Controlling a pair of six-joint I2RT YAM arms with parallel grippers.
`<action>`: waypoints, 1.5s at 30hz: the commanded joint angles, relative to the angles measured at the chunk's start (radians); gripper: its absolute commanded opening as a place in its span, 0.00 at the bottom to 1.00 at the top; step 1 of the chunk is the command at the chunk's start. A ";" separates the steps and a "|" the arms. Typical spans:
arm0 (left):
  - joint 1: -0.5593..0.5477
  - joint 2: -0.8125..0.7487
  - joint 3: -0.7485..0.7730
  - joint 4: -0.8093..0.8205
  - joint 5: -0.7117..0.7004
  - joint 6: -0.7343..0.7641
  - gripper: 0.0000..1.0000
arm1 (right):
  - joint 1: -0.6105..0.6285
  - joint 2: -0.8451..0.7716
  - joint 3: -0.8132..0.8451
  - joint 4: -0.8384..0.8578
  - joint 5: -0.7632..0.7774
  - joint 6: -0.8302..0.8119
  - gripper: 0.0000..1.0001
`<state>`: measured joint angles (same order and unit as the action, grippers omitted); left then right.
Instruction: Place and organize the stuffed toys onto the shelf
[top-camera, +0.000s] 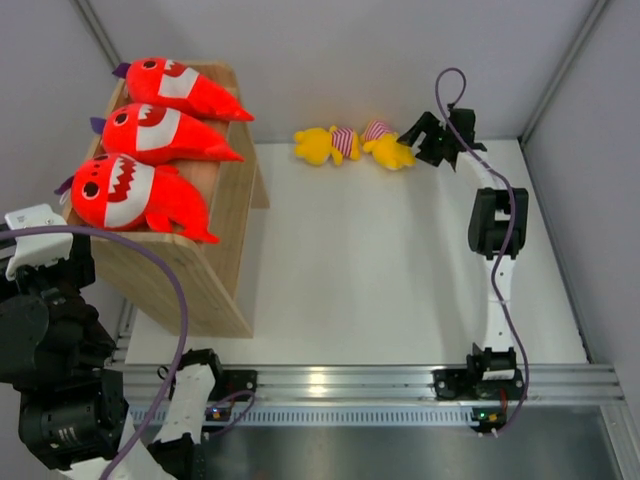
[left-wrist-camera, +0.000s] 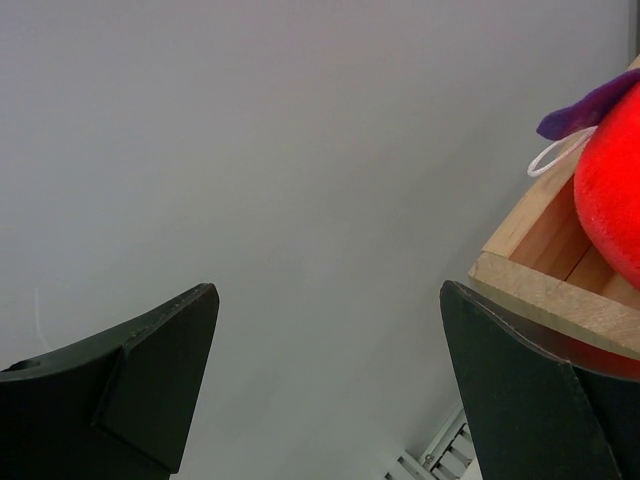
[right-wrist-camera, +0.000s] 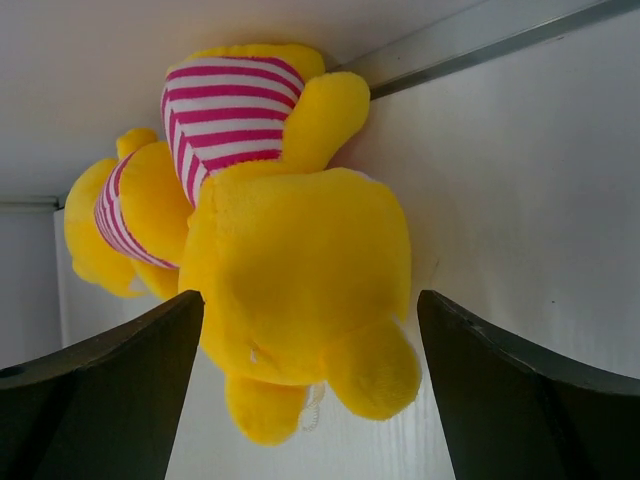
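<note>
Three red sharks lie side by side on top of the wooden shelf at the left. Two yellow striped toys lie together on the white table by the back wall. My right gripper is at the right-hand one, open, and its jaws straddle that toy's yellow head. The other yellow toy lies just to the left of it. My left gripper is open and empty, facing the grey wall beside the shelf corner and a shark.
The white table stretches between the shelf and the right arm. An aluminium rail runs along the near edge with both arm bases on it. Grey walls enclose the back and sides.
</note>
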<state>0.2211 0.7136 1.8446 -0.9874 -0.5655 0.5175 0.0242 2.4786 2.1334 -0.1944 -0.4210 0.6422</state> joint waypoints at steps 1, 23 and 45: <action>0.008 0.038 0.031 0.038 0.021 -0.022 0.98 | 0.019 -0.013 -0.007 0.141 -0.081 0.088 0.88; -0.057 0.136 0.189 -0.092 0.378 -0.080 0.99 | 0.068 -0.603 -0.305 -0.348 0.387 -0.530 0.00; -0.183 0.207 0.231 -0.122 0.594 -0.080 0.97 | 0.413 -0.978 -0.436 -0.732 1.176 -0.733 0.00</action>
<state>0.0570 0.8608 2.0399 -1.1011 -0.1158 0.4545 0.4019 1.6409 1.5669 -0.9134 0.7063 -0.0868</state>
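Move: The yellow toy in the striped shirt that my open right hand goes for lies about 6 cm to the left, 2 cm ahead and 3 cm below; the other yellow toy lies some 24 cm left, about level in reach and 3 cm lower. From my left hand, the nearest red toy on the shelf is roughly 16 cm ahead, 14 cm right and slightly lower, with the middle red toy about 11 cm beyond it. I ease my right hand about 3 cm left and shut the fingers on the yellow toy's head, then draw it back some 25 cm and rightward, rising, dipping and rising again, while the wrist swings about 80 degrees until the fingers point ahead-right and down. My open left hand goes forward and right towards the nearest red toy, turning clockwise some 35 degrees. ##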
